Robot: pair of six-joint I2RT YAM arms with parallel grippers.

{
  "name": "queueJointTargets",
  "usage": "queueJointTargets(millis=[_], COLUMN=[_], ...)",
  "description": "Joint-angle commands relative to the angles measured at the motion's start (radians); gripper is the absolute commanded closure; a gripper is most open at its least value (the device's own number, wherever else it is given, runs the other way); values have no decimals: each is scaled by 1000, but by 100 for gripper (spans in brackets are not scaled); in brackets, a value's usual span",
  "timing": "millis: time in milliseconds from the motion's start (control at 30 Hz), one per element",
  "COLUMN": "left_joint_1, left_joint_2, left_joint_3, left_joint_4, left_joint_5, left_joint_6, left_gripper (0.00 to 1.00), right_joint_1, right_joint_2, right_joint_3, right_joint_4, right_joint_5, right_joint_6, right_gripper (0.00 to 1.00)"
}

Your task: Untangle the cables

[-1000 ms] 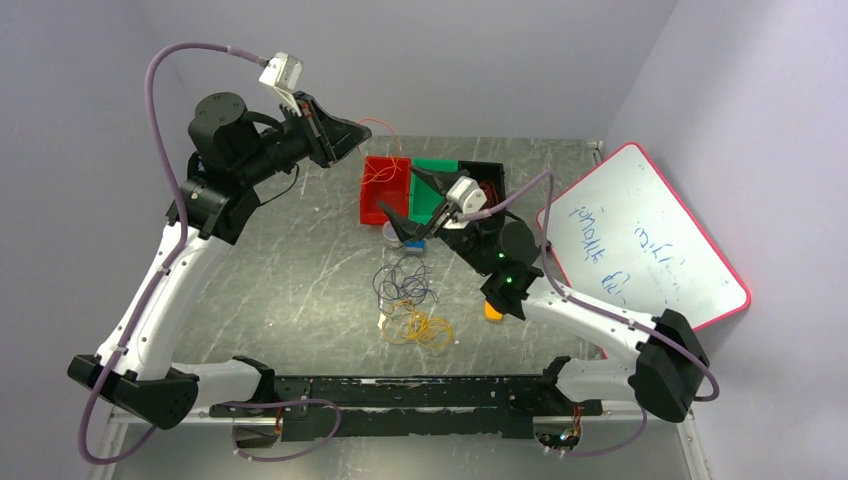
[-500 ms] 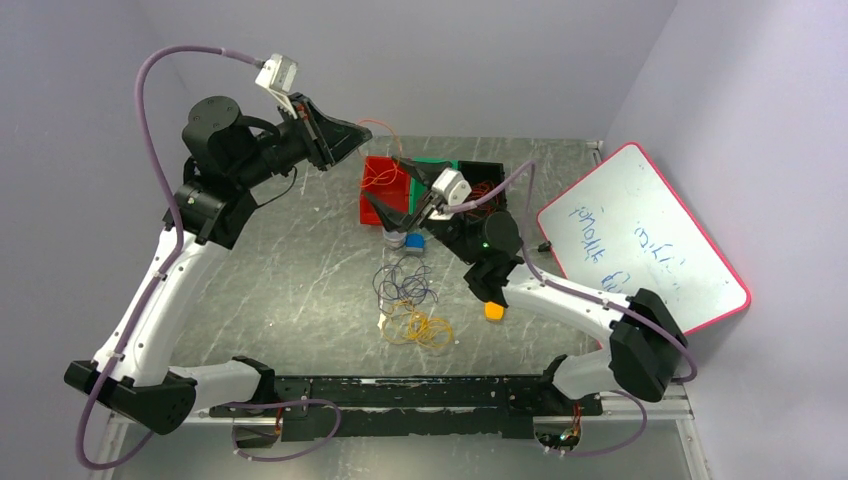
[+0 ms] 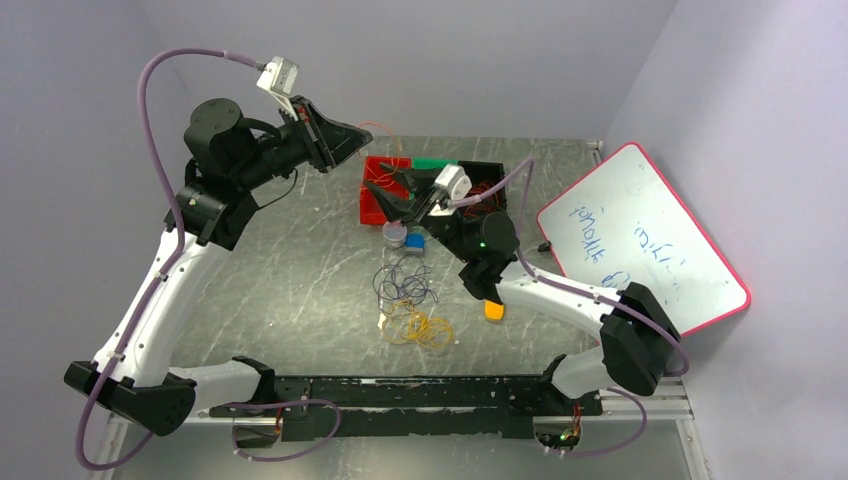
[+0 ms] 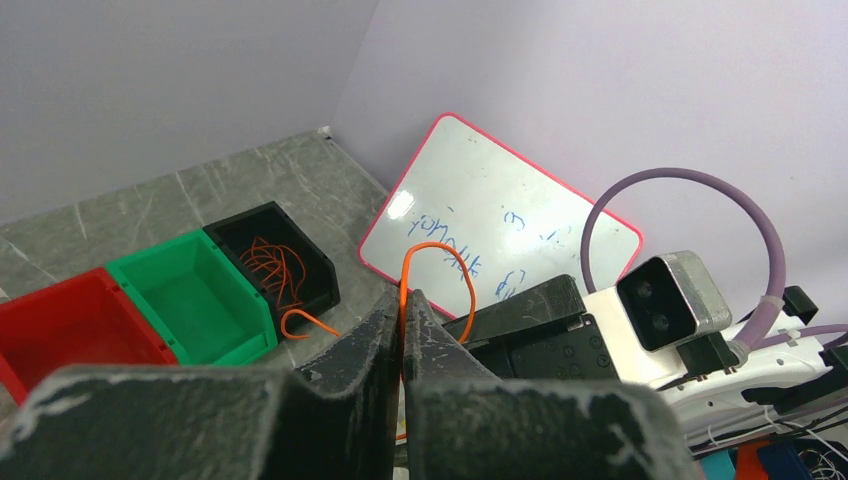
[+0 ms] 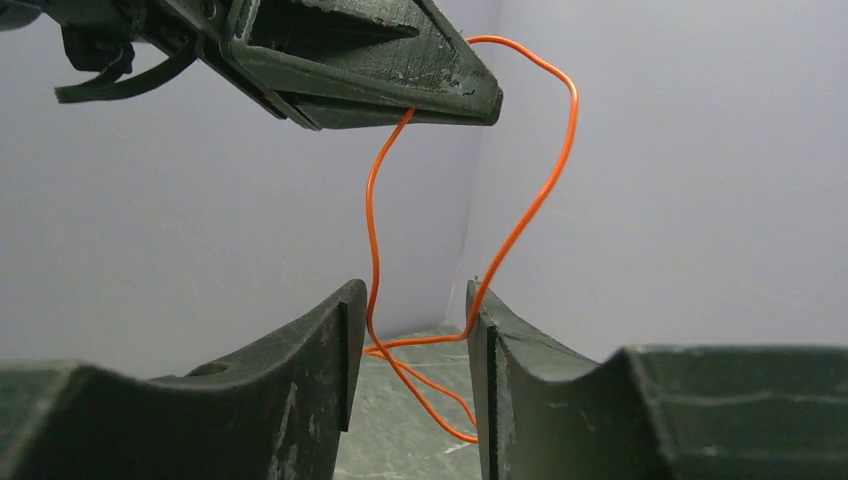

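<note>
My left gripper (image 3: 366, 137) is raised above the red bin (image 3: 371, 213) and is shut on a red-orange cable (image 4: 437, 248), pinched at the fingertips (image 4: 403, 300). The cable loops out past the tips and hangs down. My right gripper (image 3: 385, 195) sits just under it; in the right wrist view the hanging strands (image 5: 372, 220) pass between its jaws (image 5: 410, 300), which stand apart with a gap. The left gripper (image 5: 440, 100) shows above them. On the table a tangle of dark purple cables (image 3: 405, 280) and yellow cables (image 3: 415, 325) lies loose.
Green bin (image 3: 432, 163) and black bin (image 3: 488, 170) stand beside the red one; the black bin (image 4: 270, 255) holds several orange wires. A whiteboard (image 3: 640, 240) leans at the right. A blue block (image 3: 415, 241), grey round piece (image 3: 394, 233) and orange object (image 3: 493, 311) lie nearby.
My right gripper has moved slightly up and to the left, around the cable hanging from the left gripper, and its jaws have narrowed. The left arm has barely moved.
</note>
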State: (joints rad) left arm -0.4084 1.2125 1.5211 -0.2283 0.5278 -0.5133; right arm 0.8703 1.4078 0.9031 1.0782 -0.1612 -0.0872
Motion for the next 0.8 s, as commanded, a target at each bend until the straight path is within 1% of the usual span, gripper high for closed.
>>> queueJointTargets(millis=[0, 133, 267, 333, 433, 500, 567, 667, 767], left_joint_1=[5, 4, 6, 5, 5, 5, 5, 5, 5], left_joint_2=[-19, -23, -20, -13, -6, -6, -5, -2, 9], left_joint_3=[-9, -16, -30, -34, -44, -52, -61, -72, -75], left_joint_4=[41, 31, 19, 18, 23, 32, 37, 44, 40], left_joint_5=[18, -19, -50, -49, -47, -48, -57, -56, -53], left_joint_6=[-10, -11, -18, -22, -26, -24, -22, -21, -15], left_gripper=[93, 93, 93, 90, 75, 64, 54, 46, 43], right_joint_1=[0, 1, -1, 0, -3, -11, -31, -76, -141], right_joint_2=[8, -11, -51, -69, -91, -104, -115, -134, -169], right_joint_3=[15, -8, 3, 21, 65, 110, 162, 202, 205], right_joint_4=[65, 55, -70, -142, -296, -435, -571, -742, -853], right_joint_5=[34, 85, 127, 137, 175, 206, 212, 214, 226], right_joint_6=[33, 57, 71, 81, 103, 127, 163, 228, 266], right_gripper=[60, 71, 85, 92, 97, 99, 99, 99, 100])
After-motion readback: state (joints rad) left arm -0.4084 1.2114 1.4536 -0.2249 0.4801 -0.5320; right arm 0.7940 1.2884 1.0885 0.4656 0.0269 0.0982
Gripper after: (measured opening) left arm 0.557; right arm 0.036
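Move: The orange cable is still pinched in the left fingertips. The strand hanging from them passes between the right hand's half-open fingers, practically at its hand point; from the left hand that strand is about 2 cm back and 6 cm below. From the right hand, the red box is roughly 17 cm ahead with no sideways offset, the green box as far ahead and 11 cm right, and the black box 21 cm right, all some 38 cm below. The right fingers close on the hanging orange cable and pinch it; as they shut, the left fingers begin to open, let go and end about half open, that hand sinking about 3 cm and edging forward. Once shut, the right hand carries the cable forward and to the right, about 4 cm each way overall, its upward-slanting fingers tipping down some 20 degrees and swinging a little clockwise. ##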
